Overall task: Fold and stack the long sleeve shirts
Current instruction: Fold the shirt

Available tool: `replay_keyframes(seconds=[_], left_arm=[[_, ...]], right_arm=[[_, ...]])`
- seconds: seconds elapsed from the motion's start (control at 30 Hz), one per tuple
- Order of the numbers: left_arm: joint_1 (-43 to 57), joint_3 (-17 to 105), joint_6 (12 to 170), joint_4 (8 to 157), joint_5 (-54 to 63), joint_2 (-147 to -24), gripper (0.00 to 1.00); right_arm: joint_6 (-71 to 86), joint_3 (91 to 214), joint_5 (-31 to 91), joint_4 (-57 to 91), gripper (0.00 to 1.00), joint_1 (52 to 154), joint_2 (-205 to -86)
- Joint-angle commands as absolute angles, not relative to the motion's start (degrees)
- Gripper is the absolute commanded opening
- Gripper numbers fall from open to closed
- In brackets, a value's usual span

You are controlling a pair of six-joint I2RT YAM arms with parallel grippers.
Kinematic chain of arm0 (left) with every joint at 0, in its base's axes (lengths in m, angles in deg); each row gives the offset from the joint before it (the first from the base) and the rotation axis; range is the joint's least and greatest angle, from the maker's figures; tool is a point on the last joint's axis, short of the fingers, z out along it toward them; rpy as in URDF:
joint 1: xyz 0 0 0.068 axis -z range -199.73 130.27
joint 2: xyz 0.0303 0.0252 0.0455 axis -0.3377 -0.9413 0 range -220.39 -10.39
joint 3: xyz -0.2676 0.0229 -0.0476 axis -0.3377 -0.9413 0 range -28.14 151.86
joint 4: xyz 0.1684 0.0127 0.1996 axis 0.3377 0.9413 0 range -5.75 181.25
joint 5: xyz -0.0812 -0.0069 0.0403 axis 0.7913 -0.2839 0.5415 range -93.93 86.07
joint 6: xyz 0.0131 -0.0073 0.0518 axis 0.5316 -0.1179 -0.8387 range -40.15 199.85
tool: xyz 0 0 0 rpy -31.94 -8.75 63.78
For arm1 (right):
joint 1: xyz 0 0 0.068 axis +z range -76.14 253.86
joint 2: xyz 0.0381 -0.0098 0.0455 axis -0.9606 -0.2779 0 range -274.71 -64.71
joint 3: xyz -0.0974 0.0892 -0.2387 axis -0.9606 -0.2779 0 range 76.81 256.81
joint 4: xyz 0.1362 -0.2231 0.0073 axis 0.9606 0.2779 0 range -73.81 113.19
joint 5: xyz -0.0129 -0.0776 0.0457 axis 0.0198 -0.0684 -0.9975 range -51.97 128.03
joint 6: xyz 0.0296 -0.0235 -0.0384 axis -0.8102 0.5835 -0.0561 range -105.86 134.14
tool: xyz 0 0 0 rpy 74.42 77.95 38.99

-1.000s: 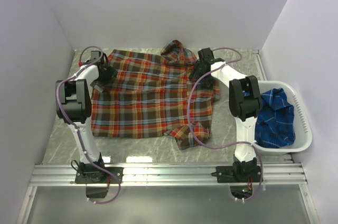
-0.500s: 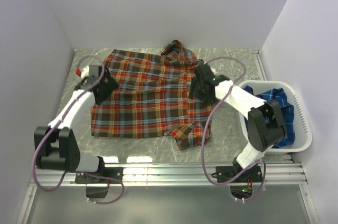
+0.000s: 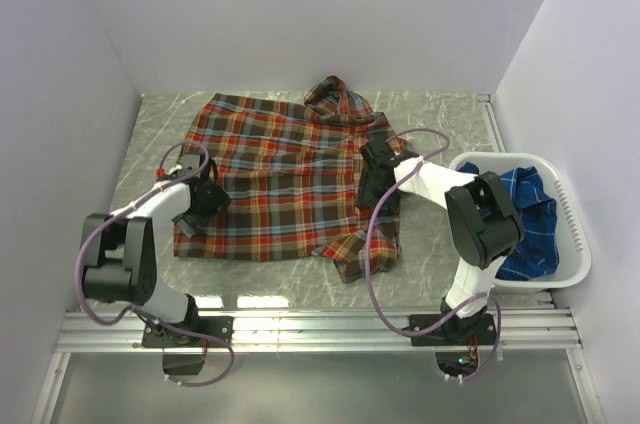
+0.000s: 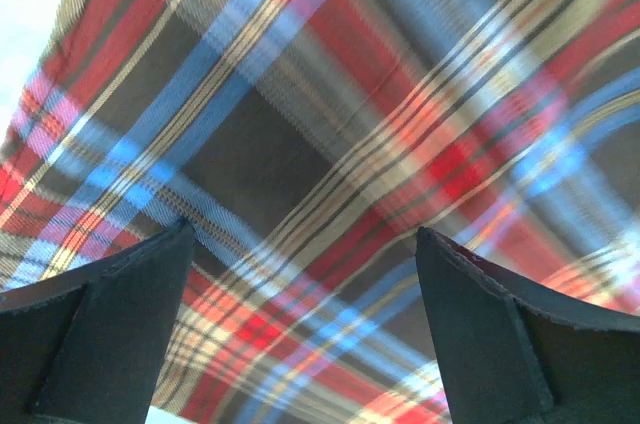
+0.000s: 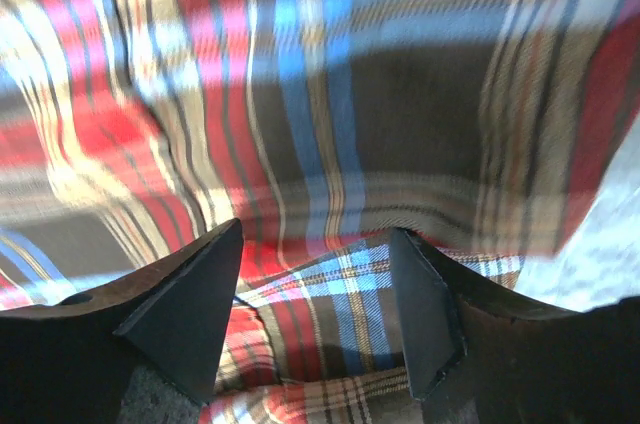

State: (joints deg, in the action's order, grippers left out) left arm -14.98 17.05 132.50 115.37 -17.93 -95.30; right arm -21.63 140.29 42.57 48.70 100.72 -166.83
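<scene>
A red-orange plaid long sleeve shirt (image 3: 280, 169) lies spread flat on the marble table, collar toward the right. A blue plaid long sleeve shirt (image 3: 520, 219) sits bunched in the basket at the right. My left gripper (image 3: 200, 206) hovers over the red shirt's near-left edge. In the left wrist view that gripper (image 4: 300, 234) is wide open, with only flat plaid cloth (image 4: 330, 94) under it. My right gripper (image 3: 375, 184) is down on the shirt's right side. In the right wrist view it (image 5: 315, 244) is open, its jaws astride a raised fold of the cloth (image 5: 360, 294).
A white plastic basket (image 3: 575, 234) stands at the right, against the side wall. Bare marble table (image 3: 430, 244) shows between shirt and basket. Walls close in the left, back and right. An aluminium rail (image 3: 320, 329) carries the arm bases at the near edge.
Both grippers have come toward the near side along the red shirt: the left from its far-left corner to its near-left edge, the right from its far-right corner to the right side. The right jaws have narrowed a little.
</scene>
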Motion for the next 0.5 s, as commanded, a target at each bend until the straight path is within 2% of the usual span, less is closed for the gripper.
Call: replay_keyframes(seconds=[0.0,0.23,0.33,0.47], left_arm=[[-16.65,21.67,134.61,111.32,-16.15,-101.5,0.99],[-16.83,33.27,133.47,113.16,-16.76,-109.09,0.99],[-16.83,35.93,132.77,114.84,-17.9,-107.17,0.99],[-16.83,32.87,132.68,115.72,-19.83,-99.97,0.99]], right_arm=[[-22.6,143.94,43.31,45.54,0.68,97.08,-171.57],[-19.71,153.27,44.8,46.51,0.69,94.34,-175.72],[-17.86,152.05,45.06,45.9,0.7,94.95,-171.77],[-18.03,144.85,45.67,45.01,0.7,94.96,-162.02]])
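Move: The spread shirt's middle lies some 12 cm ahead and 23 cm to the right of the left hand, and about 8 cm ahead and 25 cm to the left of the right hand, with the cloth just under both sets of fingers. The shirt's near left corner is roughly 14 cm back and 9 cm left of the left hand. From the right hand, the near sleeve lies about 16 cm back and 5 cm left, the far sleeve some 32 cm ahead and 12 cm left. Both hands, low on the cloth and well apart, sweep forward together, pushing the shirt away from the bases with their fingertips: the left about 8 cm, wide open, the right some 7 cm, about two-thirds open and easing slightly to its right. Towards the end both slow and rise about 2 cm, fingertips tilting a little farther forward, the right hand already edging back as it climbs, with neither gripper closing on the cloth. ##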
